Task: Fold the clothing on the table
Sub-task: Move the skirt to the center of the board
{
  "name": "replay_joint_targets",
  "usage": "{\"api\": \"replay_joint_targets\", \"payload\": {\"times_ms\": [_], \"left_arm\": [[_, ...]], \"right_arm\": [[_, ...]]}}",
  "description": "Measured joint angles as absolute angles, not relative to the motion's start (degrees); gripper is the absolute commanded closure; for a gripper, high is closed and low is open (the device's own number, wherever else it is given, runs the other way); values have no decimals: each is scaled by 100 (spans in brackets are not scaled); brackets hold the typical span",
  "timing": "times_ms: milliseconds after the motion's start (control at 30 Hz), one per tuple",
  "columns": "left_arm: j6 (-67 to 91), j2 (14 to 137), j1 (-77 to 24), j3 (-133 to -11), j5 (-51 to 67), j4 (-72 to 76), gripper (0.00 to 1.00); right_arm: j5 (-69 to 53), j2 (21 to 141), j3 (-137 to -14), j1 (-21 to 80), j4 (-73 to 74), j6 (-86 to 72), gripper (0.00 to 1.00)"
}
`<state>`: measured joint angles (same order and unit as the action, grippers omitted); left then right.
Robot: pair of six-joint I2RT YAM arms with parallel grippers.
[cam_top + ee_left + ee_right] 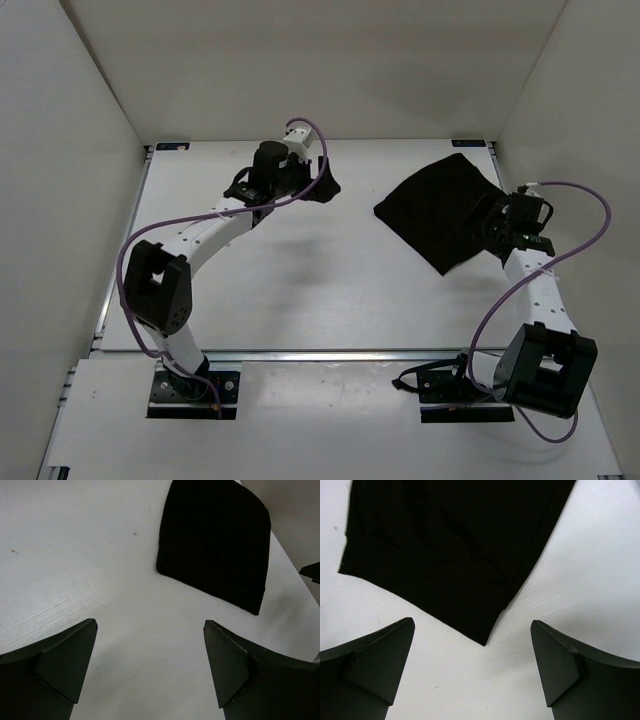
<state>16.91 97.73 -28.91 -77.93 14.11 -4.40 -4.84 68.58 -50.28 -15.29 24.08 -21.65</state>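
Note:
The clothing (440,210) is a black, roughly rectangular piece lying flat on the white table (300,300), at the far right and turned diagonally. My right gripper (496,228) hovers over its right-hand edge. In the right wrist view the right gripper (472,621) is open above a corner of the clothing (450,545), holding nothing. My left gripper (326,187) stands to the left of the clothing, apart from it. In the left wrist view the left gripper (150,622) is open over bare table, with the clothing (215,540) ahead of it.
White enclosure walls (80,110) close in the left, back and right sides. A metal rail (330,354) runs along the near edge in front of the arm bases. A purple cable (590,215) loops out beside the right arm.

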Motion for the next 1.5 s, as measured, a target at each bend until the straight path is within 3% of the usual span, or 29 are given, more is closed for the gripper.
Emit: {"api": "replay_joint_targets", "payload": {"times_ms": [167, 600, 800, 900, 1000, 1033, 1100, 1500], "left_arm": [[1815, 10005, -2976, -7793, 1559, -392, 1], [2043, 10005, -2744, -7771, 1883, 38, 1], [2005, 10005, -2685, -7771, 1887, 16, 1], [2005, 10005, -2606, -7762, 1892, 8, 1], [2043, 10007, -2523, -7760, 1894, 14, 2], [2051, 10014, -2510, -7762, 1896, 32, 1], [2062, 10088, -2545, -7797, 1896, 71, 1], [2139, 10665, -2851, -7832, 1946, 239, 2]], "right_arm": [[-440, 7024, -4469, -1306, 2294, -2541, 9], [-425, 7432, -3680, -744, 1450, -3400, 12], [-384, 7564, -3374, -766, 1007, -3586, 21], [-346, 7686, -3374, -762, 794, -3638, 35], [-344, 7867, -3376, -764, 580, -3701, 70], [-357, 7944, -3376, -764, 543, -3734, 74], [-384, 8051, -3402, -764, 502, -3754, 99], [-491, 8232, -3721, -189, 952, -3485, 100]]}}
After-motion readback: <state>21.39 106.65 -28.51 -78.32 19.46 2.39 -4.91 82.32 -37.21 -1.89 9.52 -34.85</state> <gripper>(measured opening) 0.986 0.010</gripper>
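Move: The skirt's near corner, where my right fingers will shut, lies about 13 cm below my right hand, 5 cm to its left and 1 cm back. The skirt's left corner is about 16 cm ahead of that hand and 22 cm left, and the middle of the board about 6 cm ahead and 33 cm left, both some 13 cm down. From my left hand the near corner lies roughly 29 cm right, 10 cm back and 20 cm below. I drop my right hand about 12 cm onto the skirt's near corner, shifting left and dipping back before easing forward again, while the wrist rolls its left side up and tips steeper. There I pinch the corner shut between the fingertips and start dragging it left along the board, some 2 cm. My open left hand sinks about 5 cm with a little rightward drift, still clear of everything. ##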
